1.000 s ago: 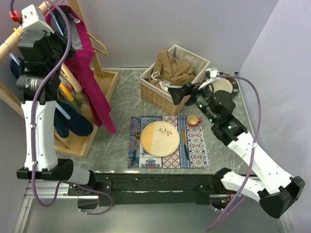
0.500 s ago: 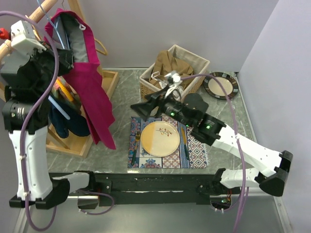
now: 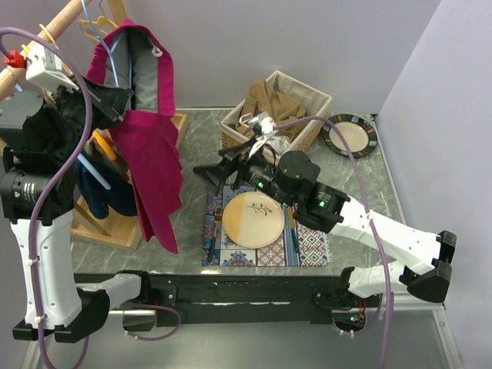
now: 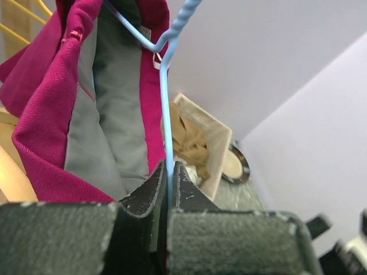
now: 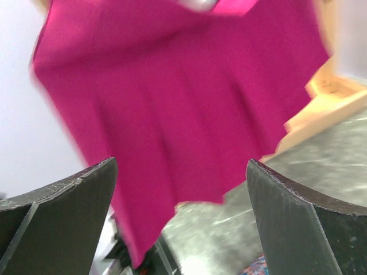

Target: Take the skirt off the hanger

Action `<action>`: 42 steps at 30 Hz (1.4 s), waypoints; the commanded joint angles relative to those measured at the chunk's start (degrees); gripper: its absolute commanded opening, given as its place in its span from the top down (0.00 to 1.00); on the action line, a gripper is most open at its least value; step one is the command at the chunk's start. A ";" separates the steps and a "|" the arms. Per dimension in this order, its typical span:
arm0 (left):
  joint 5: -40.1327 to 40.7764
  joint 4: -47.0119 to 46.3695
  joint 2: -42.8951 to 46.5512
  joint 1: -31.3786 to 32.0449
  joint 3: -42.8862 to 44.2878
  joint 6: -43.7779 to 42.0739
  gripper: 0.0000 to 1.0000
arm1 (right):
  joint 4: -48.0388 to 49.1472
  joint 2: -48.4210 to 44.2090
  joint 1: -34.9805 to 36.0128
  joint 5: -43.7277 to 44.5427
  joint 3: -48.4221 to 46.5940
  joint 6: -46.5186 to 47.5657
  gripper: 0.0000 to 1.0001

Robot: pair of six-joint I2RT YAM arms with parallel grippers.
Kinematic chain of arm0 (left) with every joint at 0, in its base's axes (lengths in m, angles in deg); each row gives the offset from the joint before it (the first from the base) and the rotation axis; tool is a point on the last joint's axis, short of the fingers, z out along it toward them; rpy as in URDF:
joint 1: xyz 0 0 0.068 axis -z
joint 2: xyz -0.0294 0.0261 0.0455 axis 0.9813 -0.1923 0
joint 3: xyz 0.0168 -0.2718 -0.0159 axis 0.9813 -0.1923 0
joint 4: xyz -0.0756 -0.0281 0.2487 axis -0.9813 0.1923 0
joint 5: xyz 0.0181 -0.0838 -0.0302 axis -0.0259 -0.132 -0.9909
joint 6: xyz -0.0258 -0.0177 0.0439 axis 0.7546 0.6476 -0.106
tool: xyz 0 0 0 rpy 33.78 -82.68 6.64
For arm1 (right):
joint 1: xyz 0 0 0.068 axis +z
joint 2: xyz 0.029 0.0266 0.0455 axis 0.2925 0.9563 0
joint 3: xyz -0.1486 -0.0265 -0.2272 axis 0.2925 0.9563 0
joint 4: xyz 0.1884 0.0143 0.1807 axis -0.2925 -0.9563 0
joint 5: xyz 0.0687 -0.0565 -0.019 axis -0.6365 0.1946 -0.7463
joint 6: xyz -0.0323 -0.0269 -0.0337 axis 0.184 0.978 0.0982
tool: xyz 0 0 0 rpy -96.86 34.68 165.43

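A magenta skirt (image 3: 150,169) with grey lining hangs from a light blue wire hanger (image 3: 114,44) at the upper left, in front of the wooden rack. My left gripper (image 3: 115,100) is shut on the hanger's wire; in the left wrist view the wire (image 4: 167,114) runs up from between the closed jaws (image 4: 168,167), with the skirt's waistband (image 4: 57,114) draped left of it. My right gripper (image 3: 209,167) stands open just right of the skirt's lower half. In the right wrist view the skirt (image 5: 172,86) fills the space ahead of the open gripper (image 5: 180,166), not between the fingers.
A wooden rack rod (image 3: 58,23) and its base tray (image 3: 115,231) stand at the left, with dark blue clothing (image 3: 108,196) hanging low. A wicker basket (image 3: 307,88) holds brown cloth. A yellow plate (image 3: 254,219) lies on a patterned placemat (image 3: 307,238); a dark-rimmed plate (image 3: 350,134) sits far right.
My right arm swung left from the basket across the placemat to the skirt. My left arm shifted the hanger, and the skirt turned to hang broader with its lining showing.
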 commanded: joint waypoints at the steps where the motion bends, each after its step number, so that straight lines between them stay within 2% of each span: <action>1: -7.09 -7.26 3.68 0.21 -0.91 1.01 0.99 | -0.21 -0.65 -0.95 11.63 -9.20 6.56 0.00; 7: -15.09 -3.92 2.90 0.29 -0.47 -0.39 0.99 | -0.38 3.82 -4.99 16.56 -17.73 14.22 0.00; 13: -17.29 -4.35 4.91 0.29 -3.55 -1.45 0.99 | -4.16 9.72 -11.49 7.87 -25.56 14.67 0.00; 21: -26.17 -5.23 6.32 0.29 -5.30 -0.57 0.99 | -3.28 15.52 -12.12 3.20 -30.75 19.50 0.00; 27: -30.92 -5.23 8.07 0.21 -7.32 -0.57 0.99 | -3.54 21.94 -12.21 9.78 -35.57 24.77 0.00; 33: -32.84 -5.23 9.22 0.29 -9.87 -1.19 0.99 | -7.67 29.93 -13.52 12.08 -45.94 23.65 0.01; 36: -33.03 -5.41 9.66 0.29 -9.96 -1.36 0.99 | -8.47 32.40 -14.05 12.69 -48.41 22.93 0.14; 37: -33.03 -5.58 9.75 0.29 -9.96 -1.45 0.99 | -8.29 32.93 -14.23 12.87 -48.50 22.93 0.27; 39: -33.12 -5.32 10.01 0.21 -9.70 -1.54 0.99 | -8.47 33.46 -14.84 13.48 -48.85 22.32 0.41; 40: -33.12 -5.32 10.19 0.29 -9.79 -1.45 0.99 | -8.82 33.81 -15.28 14.62 -49.03 21.88 0.53; 42: -33.12 -5.32 10.89 0.29 -10.14 -1.62 0.99 | -9.08 33.81 -16.77 14.54 -48.94 20.13 0.57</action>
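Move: The magenta skirt's far waist edge, the grasp target, lies about 30 cm ahead of the open right hand, 14 cm to its left and some 10 cm higher. The basket stands roughly 17 cm ahead and 20 cm right of that hand, the plate some 12 cm back and 11 cm right, both far below. From the left hand, already holding one arm of the blue hanger, the waist edge is about 14 cm ahead, 3 cm right, roughly level. Right hand reaches 20 cm forward and up, half-closing round the skirt's waist; left swings the hanger back-right, clockwise. ##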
